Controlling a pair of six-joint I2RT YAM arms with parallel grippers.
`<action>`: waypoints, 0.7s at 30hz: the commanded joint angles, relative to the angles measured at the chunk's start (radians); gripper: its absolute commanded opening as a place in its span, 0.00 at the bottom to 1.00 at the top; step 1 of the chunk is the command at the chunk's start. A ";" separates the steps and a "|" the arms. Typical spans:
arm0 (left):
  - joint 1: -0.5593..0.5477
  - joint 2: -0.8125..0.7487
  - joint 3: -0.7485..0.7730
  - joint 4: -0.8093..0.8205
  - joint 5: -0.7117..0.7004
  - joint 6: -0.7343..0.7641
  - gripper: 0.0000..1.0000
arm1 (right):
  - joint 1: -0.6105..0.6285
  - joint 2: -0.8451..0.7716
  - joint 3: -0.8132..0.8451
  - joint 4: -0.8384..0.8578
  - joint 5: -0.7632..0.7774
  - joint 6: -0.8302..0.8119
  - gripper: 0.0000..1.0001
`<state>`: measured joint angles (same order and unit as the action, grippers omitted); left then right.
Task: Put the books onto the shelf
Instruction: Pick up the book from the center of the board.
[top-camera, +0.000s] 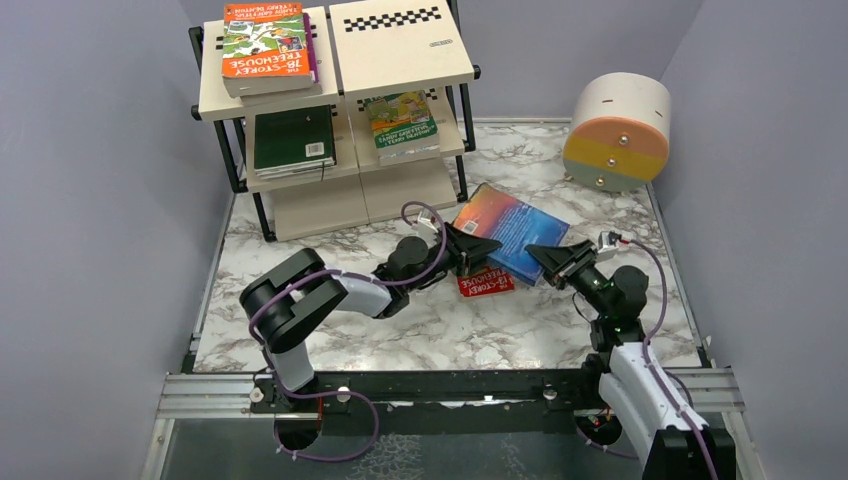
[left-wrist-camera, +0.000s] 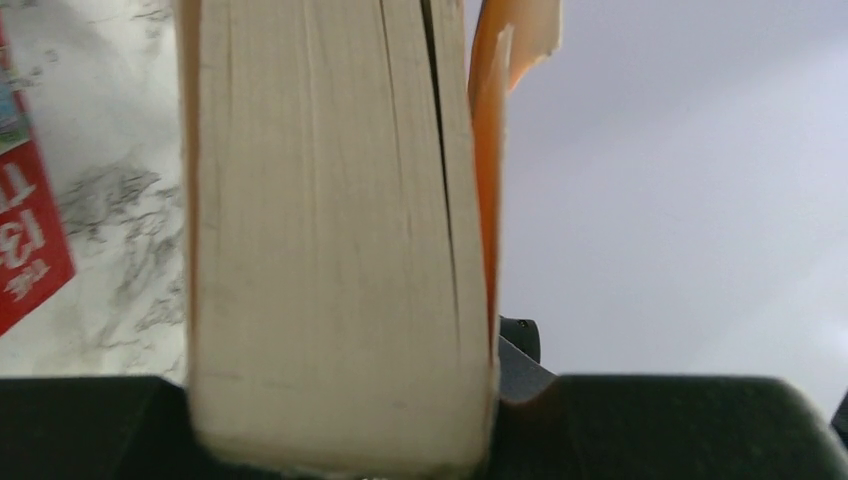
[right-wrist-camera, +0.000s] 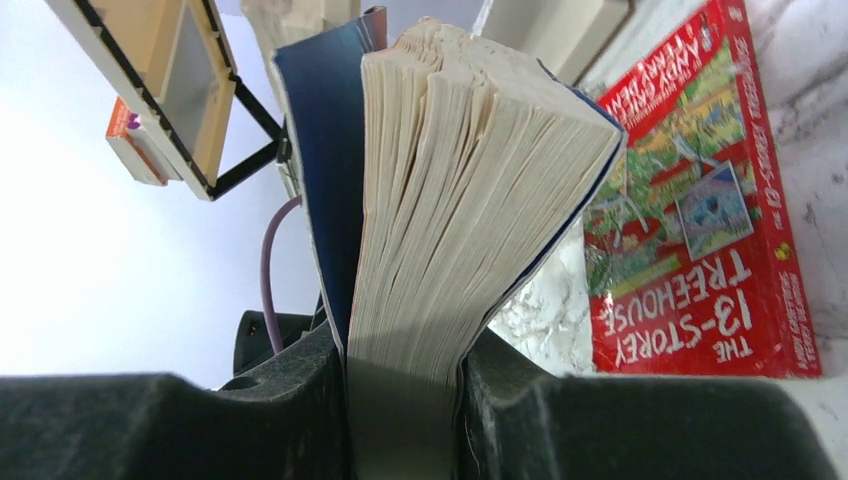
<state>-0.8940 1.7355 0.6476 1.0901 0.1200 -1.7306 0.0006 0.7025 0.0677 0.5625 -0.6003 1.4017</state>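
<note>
A thick blue-and-orange book (top-camera: 510, 230) is tilted up off the marble table, gripped at both ends. My left gripper (top-camera: 476, 250) is shut on its left edge; the left wrist view fills with its cream page block (left-wrist-camera: 330, 230). On the right edge my right gripper (top-camera: 553, 258) is shut, jaws pressed on pages and blue cover (right-wrist-camera: 430, 200). Beneath lies a red "13-Storey Treehouse" book (top-camera: 487, 283) (right-wrist-camera: 700, 230). The shelf (top-camera: 400, 50) stands at the back left with an orange book (top-camera: 266, 45) on top, and a dark green book (top-camera: 293, 140) and a green-yellow book (top-camera: 402, 122) on its middle tier.
A round beige-and-orange drum (top-camera: 617, 130) lies at the back right. Grey walls close in the table on the left, the back and the right. The shelf's lowest boards (top-camera: 360, 200) sit just behind my left arm.
</note>
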 joint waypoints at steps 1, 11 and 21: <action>-0.008 -0.048 0.125 0.126 0.080 -0.045 0.00 | -0.003 -0.088 0.156 -0.128 0.050 -0.120 0.01; 0.003 -0.168 0.469 -0.364 0.113 0.193 0.00 | -0.003 -0.053 0.507 -0.349 0.057 -0.238 0.01; 0.009 -0.184 0.747 -0.640 0.147 0.327 0.00 | -0.003 0.027 0.775 -0.365 0.053 -0.255 0.01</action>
<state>-0.8505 1.5898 1.2728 0.5694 0.1764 -1.4960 -0.0200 0.7143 0.7574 0.1795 -0.5003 1.2591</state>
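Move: The blue-and-orange book is already pinched by both hands; its middle lies about 3 cm ahead and 5 right of the left hand, and 5 ahead and 5 left of the right, level with both. The shelf's empty right top board is some 33 cm ahead, 17 left and 27 above the left hand. The red book lies 8 cm ahead of the left hand and 16 below, straight ahead sideways; it lies 11 cm left of the right hand. The blue-and-orange book, kept pinched by its near corner region in both hands, goes almost straight up by about 22 cm, away from the red book. Early in the lift both hands also ease some 3 cm forward and 2 cm right, while they tilt back together about 20 degrees so the book's far side comes up; neither grip opens. ##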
